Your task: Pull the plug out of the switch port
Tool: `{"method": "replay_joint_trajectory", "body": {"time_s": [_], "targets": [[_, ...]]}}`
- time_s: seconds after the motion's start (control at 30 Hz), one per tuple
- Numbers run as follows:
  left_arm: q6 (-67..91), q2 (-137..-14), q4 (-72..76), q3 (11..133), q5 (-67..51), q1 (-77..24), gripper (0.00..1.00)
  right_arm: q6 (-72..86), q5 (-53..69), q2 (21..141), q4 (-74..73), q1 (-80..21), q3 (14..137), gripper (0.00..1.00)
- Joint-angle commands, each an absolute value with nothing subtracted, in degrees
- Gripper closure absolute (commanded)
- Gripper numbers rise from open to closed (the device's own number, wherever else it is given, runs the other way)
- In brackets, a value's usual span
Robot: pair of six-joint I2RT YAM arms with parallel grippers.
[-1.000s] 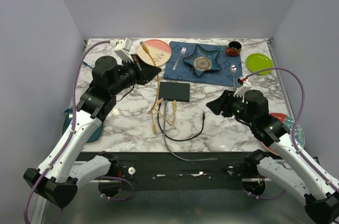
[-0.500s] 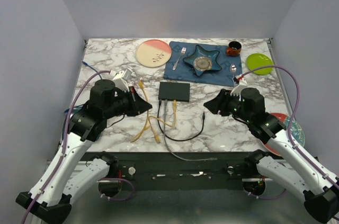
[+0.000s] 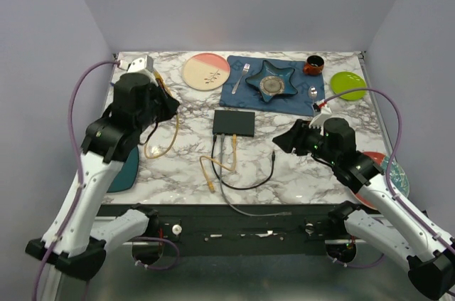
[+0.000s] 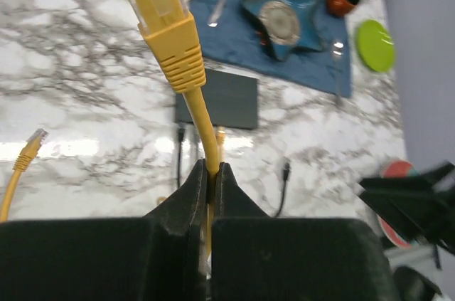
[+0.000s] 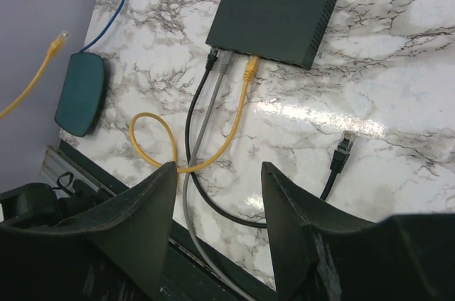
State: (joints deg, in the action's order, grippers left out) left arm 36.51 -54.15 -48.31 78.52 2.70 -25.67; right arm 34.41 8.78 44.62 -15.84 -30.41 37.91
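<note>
The switch (image 3: 234,123) (image 5: 274,13) lies flat mid-table, a thin black box. A black plug (image 5: 211,55), a grey plug (image 5: 226,66) and a yellow plug (image 5: 250,66) sit in sockets along its near edge. My left gripper (image 3: 169,105) (image 4: 211,173) hangs raised over the table's left side, shut on a separate yellow cable. That cable's plug (image 4: 160,2) stands free above the jaws, clear of the switch (image 4: 220,98), and its slack dangles in a loop (image 3: 160,141). My right gripper (image 3: 279,143) (image 5: 217,169) hovers open to the right of the switch, holding nothing.
A loose black plug (image 5: 343,146) lies right of the cables. A blue placemat (image 3: 284,98) with a star dish, fork and spoon sits behind the switch. A pink plate (image 3: 206,71), red cup (image 3: 313,65) and green plate (image 3: 348,85) line the back. A teal object (image 5: 82,94) lies front left.
My left arm has swung up and back to the left, carrying the yellow cable away from the switch so that it now dangles. The right arm has barely moved.
</note>
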Motion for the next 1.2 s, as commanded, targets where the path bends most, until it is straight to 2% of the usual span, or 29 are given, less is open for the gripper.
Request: {"method": "replay_joint_trajectory", "body": {"time_s": [0.0, 0.13, 0.3, 0.47, 0.5, 0.57, 0.6, 0.63, 0.8, 1.03, 1.17], "targets": [[35.24, -65.02, -46.5, 81.29, 15.29, -17.78, 1.0, 33.57, 10.37, 45.0, -14.24, -30.32, 37.97, 0.41], [37.44, -76.86, -41.15, 84.8, 12.74, -3.99, 1.0, 33.66, 10.63, 45.26, -13.8, -30.32, 37.36, 0.41], [39.37, -87.61, -39.47, 94.63, 16.87, 2.8, 1.0, 33.49, 9.93, 47.62, -12.22, -30.32, 36.3, 0.41], [41.13, -97.2, -36.92, 102.39, 14.95, 7.12, 1.0, 33.31, 11.51, 53.16, -9.94, -30.32, 37.09, 0.41], [41.13, -98.25, -36.57, 104.05, 16.68, 7.55, 0.73, 33.31, 11.69, 53.96, -9.24, -30.24, 37.35, 0.41], [41.13, -101.59, -36.21, 105.72, 16.18, 8.08, 0.43, 33.31, 12.13, 56.42, -8.18, -30.32, 37.79, 0.41], [41.31, -102.73, -36.91, 106.86, 15.04, 8.43, 0.16, 33.4, 12.13, 57.21, -7.56, -30.32, 38.05, 0.41], [41.31, -104.22, -38.31, 108.88, 14.68, 8.44, 0.01, 33.31, 12.3, 57.91, -7.3, -30.24, 38.23, 0.42], [42.19, -99.95, -34.29, 103.9, 12.75, 7.47, 0.01, 33.22, 12.74, 62.31, -5.8, -30.32, 39.81, 0.42], [45.17, -85.19, -17.71, 81.18, 4.06, 0.18, 0.01, 35.06, 13.88, 64.6, -2.64, -30.32, 39.11, 0.42], [45.79, -83.49, -9.07, 70.24, -2.44, -9.04, 0.11, 35.86, 14.15, 66.18, -1.41, -30.32, 38.76, 0.42]]}}
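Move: The loose yellow cable, still pinched in the left fingers, goes to the bare tabletop some 25 cm ahead of that hand, 21 cm left and 34 cm below. The pink plate is about 38 cm ahead of the hand and 2 cm left; the switch 16 cm ahead, 9 cm right. From the right hand, the switch lies about 16 cm ahead, 12 cm left and 18 cm below, the free black plug 5 cm ahead and 1 cm right. The yellow cable is swung about 25 cm forward and 22 cm left, sinking some 7 cm as the left hand turns roughly 45 degrees counter-clockwise; the fingers spread wide and let go well above the table, then the hand sweeps back some 11 cm right and 5 cm back. The half-open right hand sinks about 6 cm, easing forward and left towards the switch. ##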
